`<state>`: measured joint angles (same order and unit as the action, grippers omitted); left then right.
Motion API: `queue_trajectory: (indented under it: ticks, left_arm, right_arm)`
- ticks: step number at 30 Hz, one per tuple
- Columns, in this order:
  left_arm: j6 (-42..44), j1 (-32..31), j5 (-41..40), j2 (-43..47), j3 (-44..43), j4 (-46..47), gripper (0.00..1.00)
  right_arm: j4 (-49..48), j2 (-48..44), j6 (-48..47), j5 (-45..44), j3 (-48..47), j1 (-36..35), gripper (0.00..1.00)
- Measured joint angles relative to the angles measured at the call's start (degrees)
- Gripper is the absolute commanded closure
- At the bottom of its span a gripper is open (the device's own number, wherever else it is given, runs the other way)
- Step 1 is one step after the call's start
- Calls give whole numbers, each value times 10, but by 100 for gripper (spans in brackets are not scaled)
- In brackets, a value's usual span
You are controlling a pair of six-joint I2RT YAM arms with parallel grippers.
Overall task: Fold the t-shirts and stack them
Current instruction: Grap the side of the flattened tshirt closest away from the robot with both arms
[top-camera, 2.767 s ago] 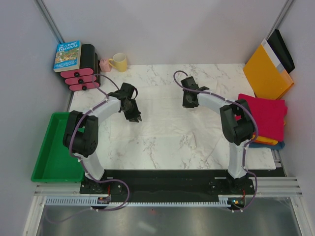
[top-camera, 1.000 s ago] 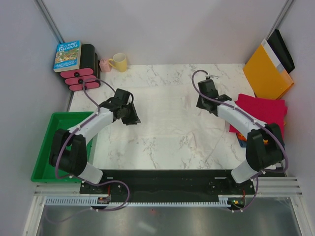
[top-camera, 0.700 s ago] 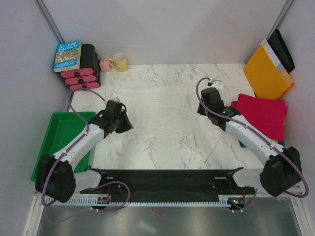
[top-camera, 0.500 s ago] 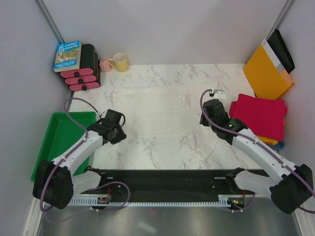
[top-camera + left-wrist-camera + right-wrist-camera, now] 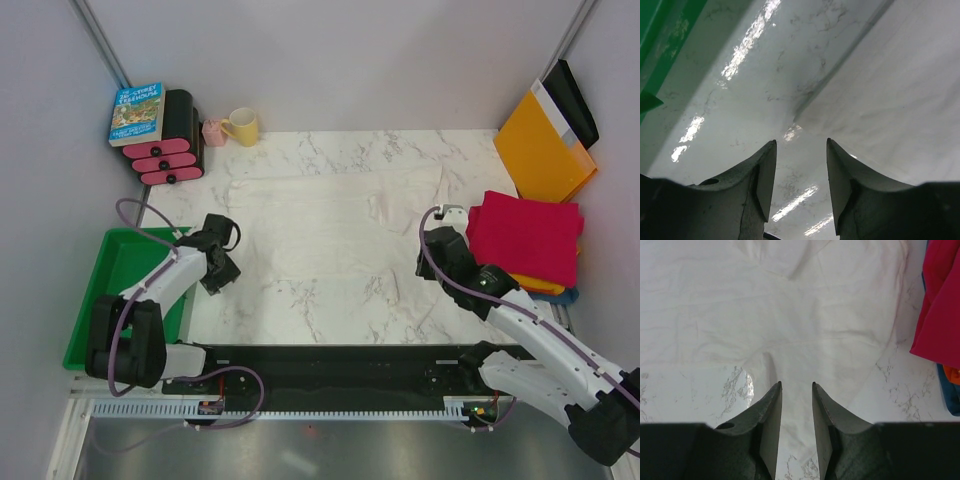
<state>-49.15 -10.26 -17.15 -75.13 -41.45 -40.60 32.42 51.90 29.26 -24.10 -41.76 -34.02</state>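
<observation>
A large thin white t-shirt (image 5: 320,225) lies spread over the marbled table, wrinkled, with a fold line across it. My left gripper (image 5: 222,272) is low at the shirt's left edge. In the left wrist view it (image 5: 801,145) is open over bare tabletop, with the white cloth (image 5: 900,75) to the right of the jaws. My right gripper (image 5: 430,255) is near the shirt's right side, open with a narrow gap (image 5: 796,386) over the white cloth (image 5: 790,315), holding nothing. At the right lies a stack of folded t-shirts: crimson red (image 5: 525,235) on top, then orange (image 5: 540,285), then dark blue (image 5: 570,296).
A green tray (image 5: 110,300) sits at the table's left edge. At the back left are a book (image 5: 137,113) on a black and pink object (image 5: 168,155), a small pink cup (image 5: 213,132) and a yellow mug (image 5: 241,126). An orange-yellow envelope (image 5: 545,145) leans at the back right.
Both arms have drawn back from mid-table toward the near side, moving apart. The white shirt now lies spread wide and flat. The left jaws have opened wider.
</observation>
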Motion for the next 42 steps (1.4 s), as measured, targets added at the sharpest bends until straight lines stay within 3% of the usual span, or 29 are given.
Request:
queue_trajectory:
  ticks: [9, 26, 29, 30, 32, 42]
  left_arm:
    - [23, 6, 5, -80, -63, 15, 51]
    - [18, 8, 31, -112, -49, 23, 55]
    - [18, 11, 40, -113, -48, 28, 70]
    - [17, 12, 44, -113, -48, 32, 84]
    - [16, 12, 49, -114, -47, 40, 98]
    - [16, 13, 54, -108, -42, 49, 98]
  right_arm:
    - [1, -7, 0, 1, 2, 0, 61]
    - [1, 21, 0, 14, 2, 0, 61]
    - [1, 20, 6, 19, 2, 0, 61]
    - [1, 18, 9, 21, 2, 0, 61]
    - [1, 13, 13, 23, 2, 0, 61]
    - [41, 3, 74, 33, 2, -28, 62]
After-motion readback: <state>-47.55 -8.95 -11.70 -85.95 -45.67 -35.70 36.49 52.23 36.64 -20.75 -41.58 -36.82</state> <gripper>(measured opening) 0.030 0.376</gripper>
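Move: The near left corner of the white t-shirt lies just off the left fingertips, about 3 cm ahead, 2 cm to the right and 2 cm below. The shirt's middle is some 17 cm ahead and 27 cm to the right; the green tray's middle is about 27 cm to the left and 3 cm back. From the right hand that corner is roughly 49 cm to the left, 3 cm back and 14 cm down. The left hand eases 3 cm forward, sinks 2 cm and shuts, pinching the white t-shirt's near left corner. ##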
